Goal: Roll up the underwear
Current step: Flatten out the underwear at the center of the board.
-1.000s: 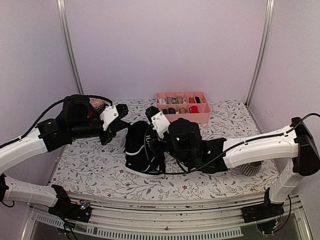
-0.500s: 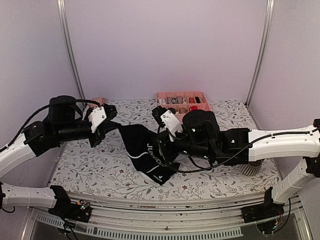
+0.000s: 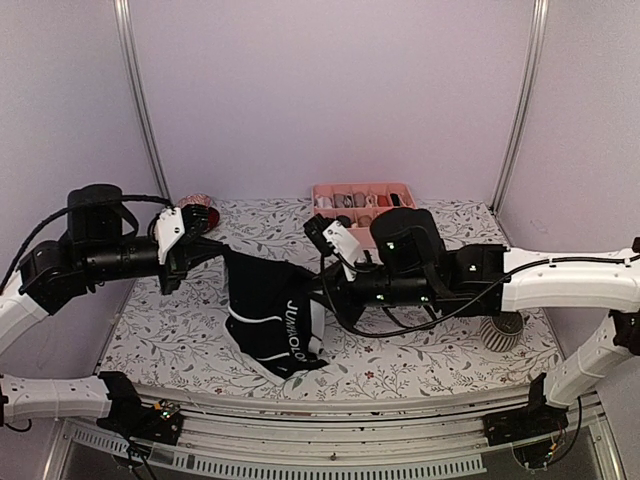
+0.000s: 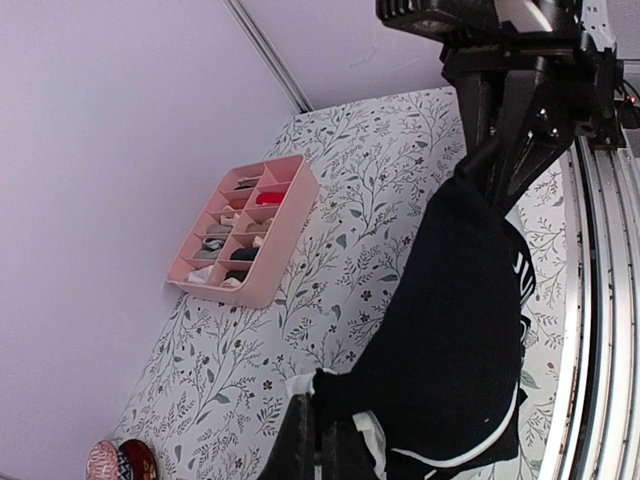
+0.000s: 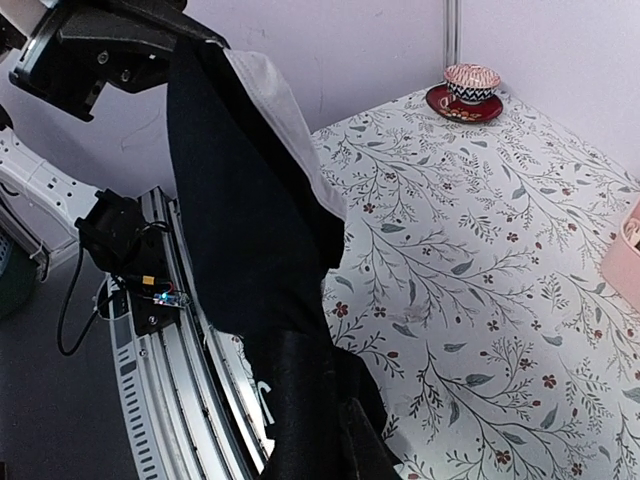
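Note:
Black underwear with white letters on its waistband hangs stretched between my two grippers above the near part of the flowered table. My left gripper is shut on one upper corner; in the left wrist view its gripper pinches the black underwear next to a white lining. My right gripper holds the other side. In the right wrist view the underwear drapes over that gripper and hides its jaws, which are starting to open.
A pink divided tray with small fabric rolls stands at the back middle, also seen as the tray. A red and white cup on a saucer sits at the back left. A ribbed grey object lies beside the right arm.
The left gripper has pulled back to the left and the right one has turned and moved toward the front, with the underwear still between them. The lettered waistband now hangs low toward the front edge.

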Controlling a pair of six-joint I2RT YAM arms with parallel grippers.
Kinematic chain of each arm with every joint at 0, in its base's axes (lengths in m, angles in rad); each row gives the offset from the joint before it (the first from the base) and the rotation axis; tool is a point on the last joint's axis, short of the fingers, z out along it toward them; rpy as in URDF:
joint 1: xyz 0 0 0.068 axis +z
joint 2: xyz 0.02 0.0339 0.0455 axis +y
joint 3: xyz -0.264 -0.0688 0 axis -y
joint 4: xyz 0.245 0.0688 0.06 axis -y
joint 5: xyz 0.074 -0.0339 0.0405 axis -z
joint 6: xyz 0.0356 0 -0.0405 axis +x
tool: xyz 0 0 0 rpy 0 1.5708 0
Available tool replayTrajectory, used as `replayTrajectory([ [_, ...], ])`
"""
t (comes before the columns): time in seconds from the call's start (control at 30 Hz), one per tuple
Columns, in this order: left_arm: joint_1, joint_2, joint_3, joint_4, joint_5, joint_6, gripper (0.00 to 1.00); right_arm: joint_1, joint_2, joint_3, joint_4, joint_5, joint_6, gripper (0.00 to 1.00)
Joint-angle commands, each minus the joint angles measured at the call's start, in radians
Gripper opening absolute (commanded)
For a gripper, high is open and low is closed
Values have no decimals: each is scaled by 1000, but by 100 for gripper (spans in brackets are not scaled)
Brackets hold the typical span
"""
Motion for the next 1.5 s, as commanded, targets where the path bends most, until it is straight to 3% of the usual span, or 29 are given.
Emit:
replayTrajectory([
  [0.0, -27, 55, -6, 20, -20, -31, 0, -76, 103, -13, 63, -132, -43, 12],
  [0.27, -50, 176, -117, 211, -244, -60, 0, -300, 302, -6, 139, -332, -14, 11],
  [0.43, -46, 377, -141, 332, -353, -31, 0, -355, 437, 54, 115, -357, -34, 11],
  [0.63, -42, 524, -149, 459, -372, -10, 0, -389, 558, 119, 106, -386, -61, 13],
  [0.77, -41, 534, -164, 501, -348, 18, 0, -390, 577, 148, 107, -403, -118, 36],
  [0.87, -41, 512, -168, 498, -307, 41, 0, -391, 570, 156, 109, -399, -210, 61],
  [0.93, -43, 489, -171, 494, -287, 53, 0, -394, 571, 158, 111, -416, -268, 69],
  [1.17, -44, 437, -177, 456, -240, 74, 0, -400, 599, 160, 154, -508, -468, 71],
  [1.47, -49, 449, -178, 443, -220, 77, 0, -400, 599, 174, 170, -556, -527, 70],
])
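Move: Each hand pinches an upper corner of the underwear, whose body hangs between them. The board spot where it is to settle lies about 6 cm ahead, 10 cm right and 31 cm below the left hand; from the right hand it is some 8 cm ahead, 8 cm left and 26 cm down. The pink box stands roughly 40 cm ahead and 14 cm right of the right hand; the patterned cup, about 40 cm ahead and 18 cm left of the left hand. The right hand lets go of its corner low over the board, fingers spreading wide after it has swept about 20 cm down and 14 cm forward, then turns counter-clockwise. The left keeps its pinch, carrying the other corner down some 17 cm, forward and a little right towards the spot, its left side tilting up, then rises about 4 cm. ##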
